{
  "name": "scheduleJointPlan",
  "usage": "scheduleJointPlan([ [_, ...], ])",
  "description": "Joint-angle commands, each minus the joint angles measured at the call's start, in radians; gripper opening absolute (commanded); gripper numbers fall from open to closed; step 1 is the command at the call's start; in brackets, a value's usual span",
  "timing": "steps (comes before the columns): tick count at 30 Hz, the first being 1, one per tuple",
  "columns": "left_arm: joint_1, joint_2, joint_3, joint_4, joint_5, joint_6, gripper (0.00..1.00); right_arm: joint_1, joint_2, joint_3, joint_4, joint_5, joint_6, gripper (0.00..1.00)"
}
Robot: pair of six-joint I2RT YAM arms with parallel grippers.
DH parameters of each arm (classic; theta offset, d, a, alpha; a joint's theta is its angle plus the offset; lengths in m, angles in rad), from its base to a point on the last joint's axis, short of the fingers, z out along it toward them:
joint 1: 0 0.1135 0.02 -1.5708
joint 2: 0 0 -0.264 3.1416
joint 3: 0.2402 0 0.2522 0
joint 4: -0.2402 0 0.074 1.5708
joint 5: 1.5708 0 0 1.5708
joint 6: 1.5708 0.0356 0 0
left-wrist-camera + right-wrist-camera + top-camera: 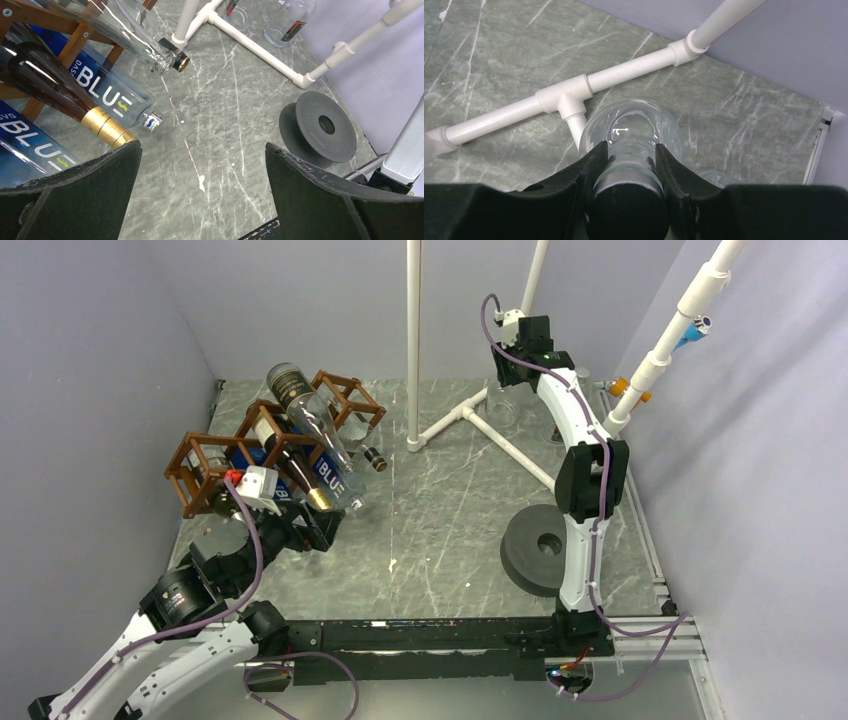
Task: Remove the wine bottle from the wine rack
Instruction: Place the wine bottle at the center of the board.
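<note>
The brown wooden wine rack (200, 455) stands at the left of the table, its sticks also in the left wrist view (75, 42). Several bottles lie in it. One is a dark wine bottle (300, 480) with a gold foil neck (105, 125), next to blue-labelled bottles (107, 92) and a clear bottle (135, 40). My left gripper (202, 150) is open and empty just in front of the rack (318, 528), with its left finger beside the gold neck. At the back right, my right gripper (630, 147) is shut on the neck of an upright clear glass bottle (629, 120) with a black cap.
A white PVC pipe frame (500, 440) lies across the back of the table and passes just behind the held bottle (524, 110). A black spool (540, 545) sits by the right arm. Another clear bottle (290, 25) stands next to the held one. Walls close in on the left, back and right.
</note>
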Motion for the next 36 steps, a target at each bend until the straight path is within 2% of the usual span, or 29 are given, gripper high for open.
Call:
scheduleJointPlan([
  [1, 0.003, 0.015, 0.028, 0.019, -0.022, 0.016, 0.99, -0.006, -0.046, 0.102, 0.218, 0.06, 0.052, 0.0],
  [5, 0.003, 0.022, 0.031, 0.021, -0.027, 0.022, 1.0, -0.013, -0.034, 0.099, 0.224, 0.06, 0.075, 0.02],
  [20, 0.003, 0.035, 0.042, 0.022, -0.023, 0.029, 1.0, -0.024, -0.032, 0.068, 0.212, 0.027, 0.078, 0.57],
  [23, 0.003, 0.033, 0.044, 0.023, -0.019, 0.029, 1.0, -0.023, -0.039, 0.062, 0.212, 0.027, 0.071, 0.65],
  [30, 0.003, 0.023, 0.043, 0.02, -0.014, 0.023, 1.0, -0.024, -0.08, 0.051, 0.206, 0.022, 0.051, 0.75],
  [36, 0.003, 0.002, 0.026, 0.026, -0.01, 0.013, 1.0, -0.024, -0.144, 0.021, 0.201, 0.009, 0.039, 0.77],
])
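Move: I still hold the clear wine bottle upright by its capped neck in my right hand; its spot on the table is almost straight below, roughly 1 cm farther out, 1 cm to the right and 20 cm down. From that hand, the pipe tee lies about 8 cm left and level ahead, and another clear bottle stands some 14 cm right and 4 cm nearer me. From my idle left hand, the spot is about 42 cm ahead and 37 cm right. Keeping my right-hand grip on the neck, I ease the wine bottle about 1 cm forward and 1 cm right at nearly constant height, in the angle of the white pipes. Then I open my fingers well clear of the neck and draw my hand some 5 cm up and a little farther forward, tipping the fingers up about 10 degrees. ##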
